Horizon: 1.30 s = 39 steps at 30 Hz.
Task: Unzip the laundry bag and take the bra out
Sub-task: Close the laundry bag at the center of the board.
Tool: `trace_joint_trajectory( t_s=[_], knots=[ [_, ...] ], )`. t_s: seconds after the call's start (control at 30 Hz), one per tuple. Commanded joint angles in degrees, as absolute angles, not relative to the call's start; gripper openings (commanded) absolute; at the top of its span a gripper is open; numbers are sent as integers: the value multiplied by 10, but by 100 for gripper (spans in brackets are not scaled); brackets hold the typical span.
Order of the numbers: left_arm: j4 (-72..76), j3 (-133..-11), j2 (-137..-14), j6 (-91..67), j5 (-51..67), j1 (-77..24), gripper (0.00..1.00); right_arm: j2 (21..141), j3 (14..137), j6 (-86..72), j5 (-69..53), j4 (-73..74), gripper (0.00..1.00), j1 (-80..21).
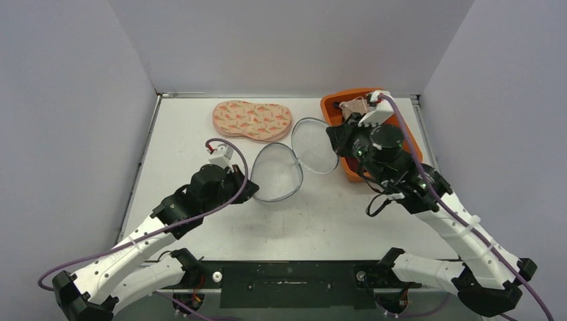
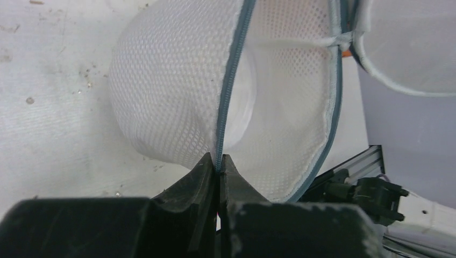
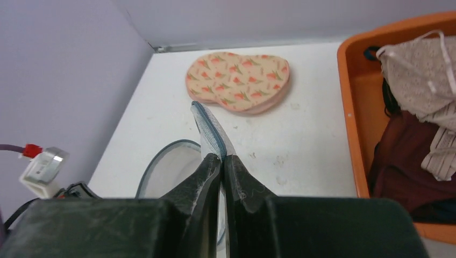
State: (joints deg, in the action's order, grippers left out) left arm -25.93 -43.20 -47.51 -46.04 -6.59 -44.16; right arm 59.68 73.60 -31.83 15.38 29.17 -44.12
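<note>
The white mesh laundry bag [image 1: 276, 172] is held up unzipped above the middle of the table, its two round halves spread side by side. My left gripper [image 1: 253, 190] is shut on the grey zipper rim of the near half [image 2: 177, 91], at the bag's left edge. My right gripper [image 1: 332, 137] is shut on the rim of the far half [image 3: 209, 126], which stands up between its fingers. The bra [image 1: 253, 119], peach with a floral print, lies flat on the table behind the bag, outside it, and also shows in the right wrist view [image 3: 238, 80].
An orange bin [image 1: 327, 103] holding beige and dark red garments [image 3: 414, 80] stands at the back right, just behind my right arm. Grey walls close in the table on three sides.
</note>
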Motion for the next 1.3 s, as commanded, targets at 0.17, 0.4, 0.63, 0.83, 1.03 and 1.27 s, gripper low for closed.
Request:
trace_joint_trajectory(
  t_s=[0.17, 0.4, 0.63, 0.83, 1.03, 1.27],
  knots=[
    [-167, -409, -535, -470, -58, -438, 2, 597, 761, -257, 149, 362, 5, -452],
    [-149, -385, -571, -476, -53, -429, 2, 587, 719, -264, 191, 363, 5, -473],
    [-154, -435, -567, -449, -46, -424, 3, 587, 768, -282, 269, 411, 5, -524],
    [-104, -410, -606, -468, -11, -424, 5, 584, 747, -306, 314, 419, 5, -538],
    [-90, -429, -661, -447, -6, -414, 10, 595, 746, -357, 338, 428, 5, -558],
    [-114, -439, -642, -450, -16, -403, 57, 620, 727, -389, 361, 421, 5, -589]
  ],
)
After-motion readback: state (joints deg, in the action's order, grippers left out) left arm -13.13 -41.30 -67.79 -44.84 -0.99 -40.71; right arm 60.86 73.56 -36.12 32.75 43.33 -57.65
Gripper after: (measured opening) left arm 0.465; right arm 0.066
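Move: Both hands still pinch the raised laundry bag, the left by the body's rim, the right by the lid's edge. The mesh body's middle lies about 6 cm right of the left hand, 4 ahead and 6 below. The floral bag lies some 34 cm ahead of that hand, 4 left, 18 below. From the right hand the body is roughly 11 cm left, 3 back, 21 below; the orange bin is about 24 ahead, 18 right, 33 below. After rising slightly, both lower the bag, left about 8 cm, right 5 and back 4; left fingers open. ##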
